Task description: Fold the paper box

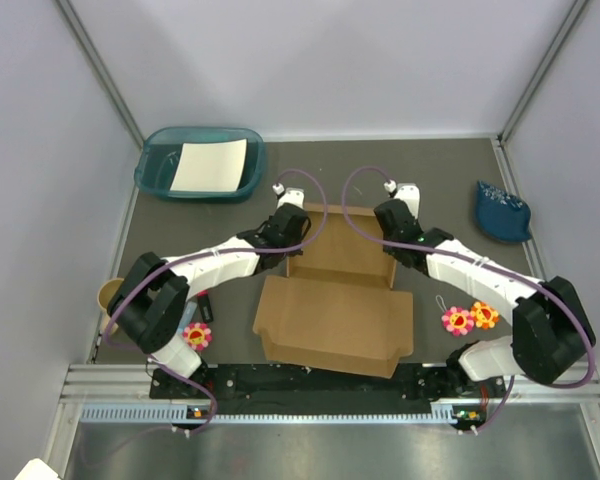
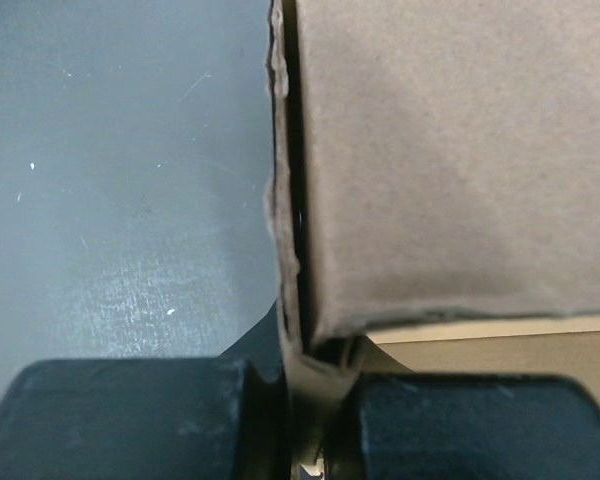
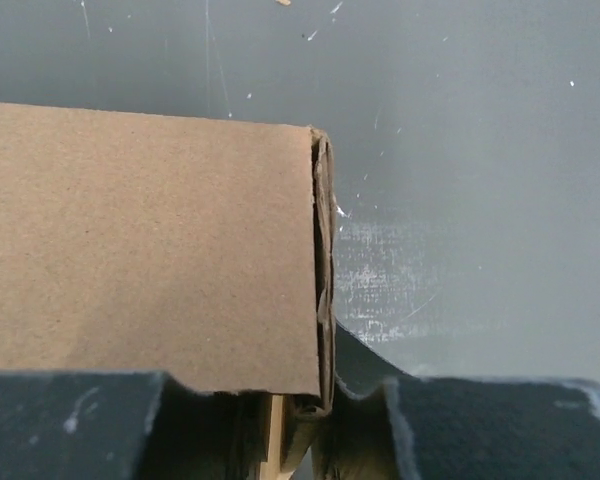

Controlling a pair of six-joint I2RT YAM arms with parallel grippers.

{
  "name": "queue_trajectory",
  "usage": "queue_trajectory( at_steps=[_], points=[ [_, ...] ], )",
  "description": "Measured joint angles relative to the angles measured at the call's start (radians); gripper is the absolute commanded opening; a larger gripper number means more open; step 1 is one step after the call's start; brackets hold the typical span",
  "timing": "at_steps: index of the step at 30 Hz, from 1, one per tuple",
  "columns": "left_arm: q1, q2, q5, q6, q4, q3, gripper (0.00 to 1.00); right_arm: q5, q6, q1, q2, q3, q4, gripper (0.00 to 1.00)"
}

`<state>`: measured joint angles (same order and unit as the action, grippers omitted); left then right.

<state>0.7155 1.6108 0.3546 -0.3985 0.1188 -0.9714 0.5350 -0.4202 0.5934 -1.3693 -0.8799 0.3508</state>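
Observation:
The brown paper box (image 1: 335,310) lies in the middle of the table, with its lid panel flat toward me and its tray part at the far side. My left gripper (image 1: 292,245) is at the tray's far left corner. In the left wrist view the gripper (image 2: 318,400) is shut on the box's (image 2: 450,150) upright folded side wall. My right gripper (image 1: 390,245) is at the far right corner. There the gripper (image 3: 300,410) straddles the right side wall of the box (image 3: 140,240). The wall rests against the outer finger (image 3: 460,430), and a dark gap shows on the inner side.
A teal tray (image 1: 155,170) holding a white sheet (image 1: 210,165) stands at the back left. A dark blue pouch (image 1: 502,212) lies at the back right. Flower toys lie at the front left (image 1: 197,335) and the front right (image 1: 468,318). A brown cup (image 1: 110,295) sits at the left edge.

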Motion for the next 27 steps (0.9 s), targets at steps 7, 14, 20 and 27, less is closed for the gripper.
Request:
queue_trajectory(
  at_steps=[7, 14, 20, 27],
  points=[
    [0.013, -0.009, -0.016, 0.002, 0.069, -0.015, 0.0, -0.071, -0.003, 0.0, 0.015, -0.006, 0.087, 0.49],
    [0.027, -0.046, -0.012, -0.005, -0.004, 0.047, 0.0, -0.129, -0.002, 0.0, 0.148, 0.013, 0.067, 0.57],
    [0.032, -0.102, 0.032, -0.027, -0.259, 0.213, 0.0, -0.206, 0.001, 0.002, 0.291, 0.134, -0.021, 0.75],
    [0.034, -0.096, 0.113, -0.053, -0.501, 0.315, 0.0, -0.332, 0.02, 0.002, 0.446, 0.227, -0.125, 0.89]
  ],
)
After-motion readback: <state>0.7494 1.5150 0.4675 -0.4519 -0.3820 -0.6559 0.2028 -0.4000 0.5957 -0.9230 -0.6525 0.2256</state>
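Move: Between the right hand's parting fingers stands the near edge of the box's right wall, right at the hand point. The rim flap's middle lies about 7 cm ahead of this hand, 9 cm to its left and 2 cm higher; the front panel's middle is some 15 cm back, 13 cm left and 7 cm below. Already pinching the left wall's near edge at its own hand point, the left hand has that front panel 15 cm back, 9 cm right and 7 cm below. Letting go of the right wall's edge, the right hand spreads its fingers nearly wide and draws back about 5 cm, dipping a touch before rising some 5 cm and drifting left over the box; it rolls left side up about 20 degrees and turns counter-clockwise. The left hand keeps its pinch on the left wall, easing back a little over 1 cm and forward again while its fingers tip upward about 15 degrees. ##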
